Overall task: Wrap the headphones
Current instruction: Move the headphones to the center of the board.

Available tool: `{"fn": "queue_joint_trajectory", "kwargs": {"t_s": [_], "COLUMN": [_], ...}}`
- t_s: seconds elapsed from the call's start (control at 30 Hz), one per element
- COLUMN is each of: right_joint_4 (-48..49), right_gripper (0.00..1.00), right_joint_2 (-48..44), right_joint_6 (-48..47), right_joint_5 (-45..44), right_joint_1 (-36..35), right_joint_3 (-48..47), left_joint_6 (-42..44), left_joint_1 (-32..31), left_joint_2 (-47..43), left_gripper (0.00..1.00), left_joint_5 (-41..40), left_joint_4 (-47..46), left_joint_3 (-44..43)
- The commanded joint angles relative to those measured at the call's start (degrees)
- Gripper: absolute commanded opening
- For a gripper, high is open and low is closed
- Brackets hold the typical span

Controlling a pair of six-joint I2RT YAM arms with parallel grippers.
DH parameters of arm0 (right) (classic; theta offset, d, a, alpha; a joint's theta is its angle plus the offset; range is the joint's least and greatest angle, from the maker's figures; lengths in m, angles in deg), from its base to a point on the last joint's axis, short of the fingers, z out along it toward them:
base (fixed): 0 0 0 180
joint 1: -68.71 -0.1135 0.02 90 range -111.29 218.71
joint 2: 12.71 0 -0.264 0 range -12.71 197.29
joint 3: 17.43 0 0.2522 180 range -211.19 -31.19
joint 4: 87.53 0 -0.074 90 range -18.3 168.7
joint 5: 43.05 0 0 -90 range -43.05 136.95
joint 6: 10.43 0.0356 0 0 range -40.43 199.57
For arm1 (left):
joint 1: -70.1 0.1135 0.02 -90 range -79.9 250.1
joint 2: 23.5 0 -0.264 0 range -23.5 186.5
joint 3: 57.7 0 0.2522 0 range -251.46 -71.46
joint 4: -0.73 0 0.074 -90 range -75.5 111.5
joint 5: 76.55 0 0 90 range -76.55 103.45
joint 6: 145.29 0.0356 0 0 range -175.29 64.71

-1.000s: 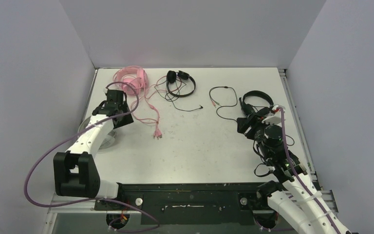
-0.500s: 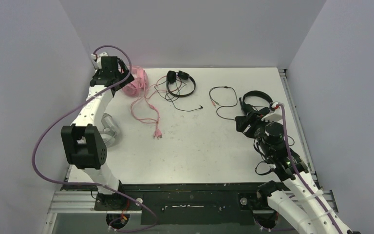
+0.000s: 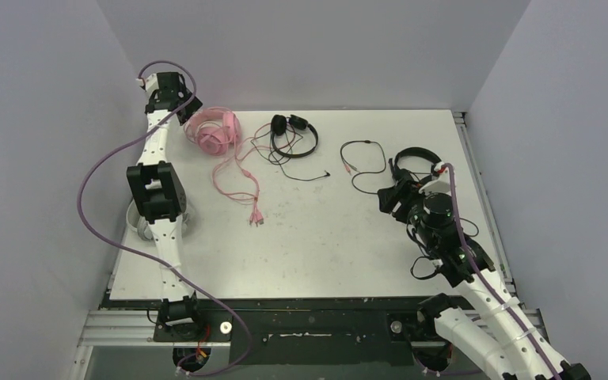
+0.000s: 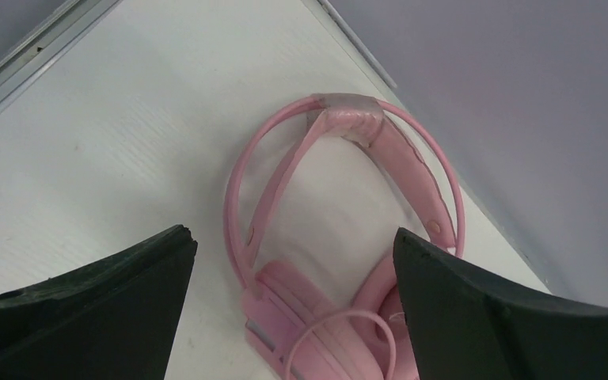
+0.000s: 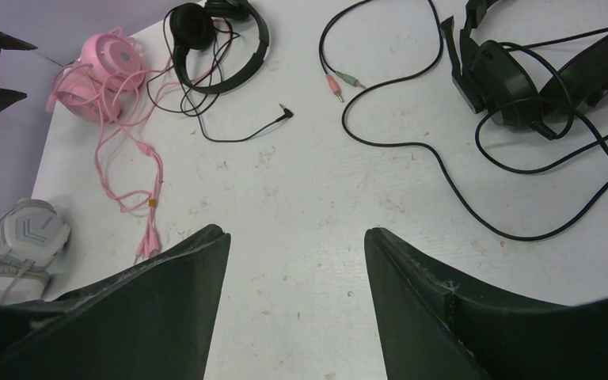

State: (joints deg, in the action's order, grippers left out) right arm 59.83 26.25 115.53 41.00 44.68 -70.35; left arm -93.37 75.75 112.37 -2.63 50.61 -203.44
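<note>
The pink headphones (image 3: 215, 131) lie at the back left, and their pink cable (image 3: 247, 190) trails toward the table's middle. My left gripper (image 3: 184, 107) hangs open just above them; in the left wrist view the pink headband (image 4: 348, 127) and ear cups lie between the spread left gripper (image 4: 291, 237) fingers, untouched. A thin black headset (image 3: 294, 131) lies at the back centre. Another black headset (image 3: 416, 162) lies just behind my right gripper (image 3: 394, 198). That right gripper (image 5: 294, 233) is open over bare table. The white-grey headset (image 3: 152, 220) is partly hidden behind the left arm.
A loose black cable with pink and green plugs (image 3: 350, 165) loops between the two black headsets. Grey walls close in the back and both sides. The left arm stretches along the left wall. A metal rail (image 3: 463, 119) runs down the table's right edge.
The left arm rose from beside the white-grey headset and reached to the back left corner, its jaws opening wide over the pink headphones. The right gripper shifted slightly left.
</note>
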Motion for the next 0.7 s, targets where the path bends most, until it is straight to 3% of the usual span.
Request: {"fn": "queue_joint_trajectory", "kwargs": {"t_s": [0.0,0.27,0.4,0.47,0.57,0.67], "right_joint_4": [3.0,3.5,3.3,3.0,2.3,0.9], "right_gripper": [0.64,0.64,0.64,0.64,0.64,0.65], "right_joint_2": [1.1,2.0,1.3,0.5,-0.8,-2.6], "right_joint_6": [2.2,2.1,2.1,2.1,2.5,2.8], "right_joint_5": [1.0,0.2,0.1,0.1,0.3,0.6], "right_joint_1": [0.0,0.1,0.0,0.0,0.1,0.1], "right_joint_3": [-1.9,-2.2,-2.5,-2.4,-2.1,-2.2], "left_joint_6": [-4.3,-7.5,-10.1,-10.4,-10.4,-12.9], "left_joint_1": [2.2,1.9,0.9,-0.4,-2.9,-5.1], "left_joint_2": [7.3,10.1,8.4,5.5,-2.1,-13.5], "left_gripper": [0.92,0.65,0.32,0.22,0.15,0.13], "left_joint_5": [2.3,7.0,7.3,6.0,2.3,-1.3], "left_joint_4": [5.8,0.8,3.3,4.7,4.6,1.2], "left_joint_3": [-9.2,-3.7,-1.2,1.3,11.3,26.8]}}
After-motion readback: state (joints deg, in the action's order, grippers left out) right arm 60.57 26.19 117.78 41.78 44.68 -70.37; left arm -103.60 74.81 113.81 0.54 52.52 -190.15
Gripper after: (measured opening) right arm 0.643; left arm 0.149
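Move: The pink headphones lie below the open left hand: their middle is about 4 cm ahead, 7 cm to its right and 12 cm down, with the near left arm of the headband almost straight beneath. The black headphones are some 33 cm right and 2 cm farther out; the pink plugs 21 cm right and 24 cm back; the white headphones 25 cm back and 6 cm left. From the right hand, the pink headphones are roughly 39 cm ahead, 48 cm left. The left fingertips close on the left arm of the pink headband, just above an earcup, and pinch it after the hand has sunk nearly straight down about 11 cm, tilting some 15 degrees as it goes. Then, staying low, the left hand turns back towards the base and to the right, drawing the headband some 5 cm across the board. ##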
